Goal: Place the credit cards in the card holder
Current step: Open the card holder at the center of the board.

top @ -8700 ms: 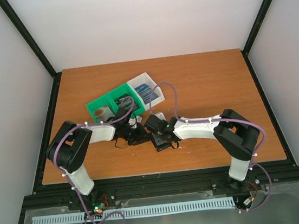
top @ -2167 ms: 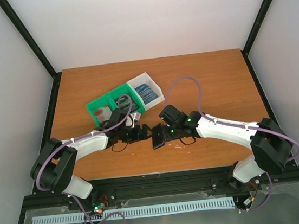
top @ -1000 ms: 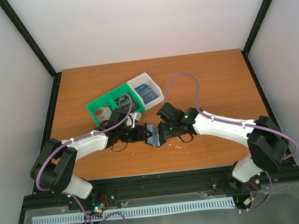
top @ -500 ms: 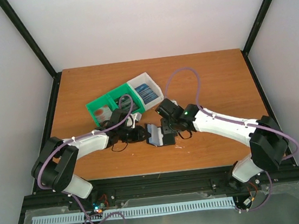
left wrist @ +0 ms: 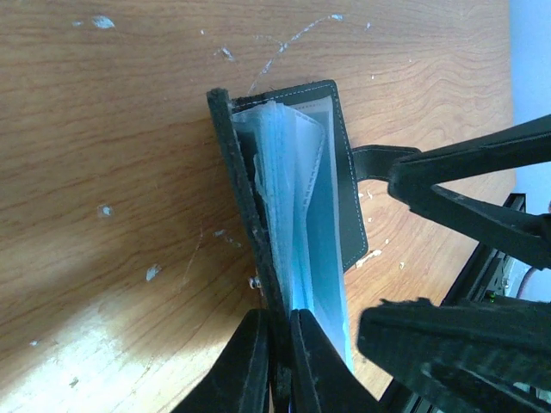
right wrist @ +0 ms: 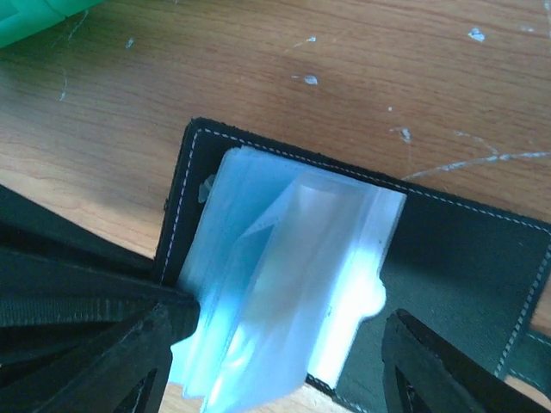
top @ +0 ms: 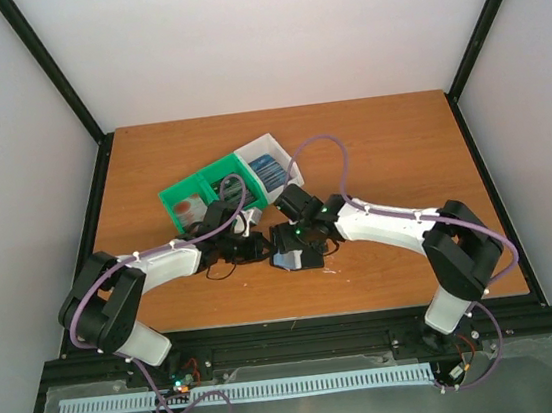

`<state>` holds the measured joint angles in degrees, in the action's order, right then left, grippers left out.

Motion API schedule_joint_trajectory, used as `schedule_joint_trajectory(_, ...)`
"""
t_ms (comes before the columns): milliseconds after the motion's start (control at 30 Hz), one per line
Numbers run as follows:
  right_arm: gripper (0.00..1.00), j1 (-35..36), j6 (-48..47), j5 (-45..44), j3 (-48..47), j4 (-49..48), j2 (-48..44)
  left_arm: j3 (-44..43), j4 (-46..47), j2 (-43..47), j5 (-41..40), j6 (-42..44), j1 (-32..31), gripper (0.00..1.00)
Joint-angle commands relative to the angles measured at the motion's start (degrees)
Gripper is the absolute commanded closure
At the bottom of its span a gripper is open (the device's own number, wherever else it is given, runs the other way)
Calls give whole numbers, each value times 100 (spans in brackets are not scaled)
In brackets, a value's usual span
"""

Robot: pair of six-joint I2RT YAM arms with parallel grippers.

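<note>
The black card holder [top: 289,259] lies open on the table, its pale blue sleeves [right wrist: 293,275] fanned upward. My left gripper [left wrist: 277,325] is shut on the holder's left cover, which stands on edge [left wrist: 241,198]. My right gripper [right wrist: 275,379] hangs open directly above the sleeves, one finger on each side, holding nothing. In the top view both grippers meet at the holder, the left gripper [top: 258,250] from the left and the right gripper [top: 301,244] from the right. The credit cards sit in the bin: blue ones [top: 265,172] in the white compartment and a reddish one [top: 192,208] in a green one.
The green and white three-compartment bin [top: 214,177] stands just behind the grippers, its corner showing in the right wrist view [right wrist: 34,17]. The holder's snap tab [left wrist: 370,161] points to the right. A purple cable [top: 324,145] arcs over the right arm.
My left gripper has closed on the holder's cover. My right gripper let go, opened wide and shifted left over the holder, which now shows its sleeves spread.
</note>
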<state>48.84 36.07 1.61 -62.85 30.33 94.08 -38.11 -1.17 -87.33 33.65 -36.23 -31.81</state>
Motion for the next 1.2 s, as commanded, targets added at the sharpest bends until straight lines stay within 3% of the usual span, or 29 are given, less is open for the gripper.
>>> schedule_joint_trajectory(0, 34, -15, 80, -52, -233, -47, 266, -211, -15, -86, 56, 135, 49, 93)
schedule_joint_trajectory(567, 42, -15, 667, -2481, -183, 1723, 473, -199, -96, -91, -105, 103, 46, 94)
schedule_joint_trajectory(767, 45, -21, 207, -1559, -198, 872, -184, -206, -116, -72, -71, 116, 44, 94)
schedule_joint_trajectory(1067, 80, -9, -29, -64, -66, -224, -339, -197, -103, -82, -45, 101, 44, 95)
schedule_joint_trajectory(1167, 83, -12, -14, 122, -20, -348, -151, -205, -112, -87, -59, 99, 44, 95)
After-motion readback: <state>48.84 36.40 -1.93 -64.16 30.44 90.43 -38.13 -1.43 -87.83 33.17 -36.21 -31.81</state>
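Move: The card holder lies open, its clear sleeves bunched up about 2 cm below the right hand's wide-open fingers and about 1 cm ahead. The holder's middle is some 3 cm to the right of that hand, 1 cm back and 3 cm down. The green tray stands about 11 cm ahead and 14 cm left, the white tray roughly 17 cm ahead and 1 cm left. From the left hand, the holder's middle is about 5 cm right, level with it and 1 cm lower. The bunched sleeves are swept over towards the holder's strap side by the right hand, which sinks about 3 cm while swinging some 8 cm right, its fingertips tilting rightward. It then swings back left, untilting, lifts clear to about 3 cm above its start, and narrows its fingers to nearly shut. The left hand stays put, still pinching the holder's left edge, its grip firming. ##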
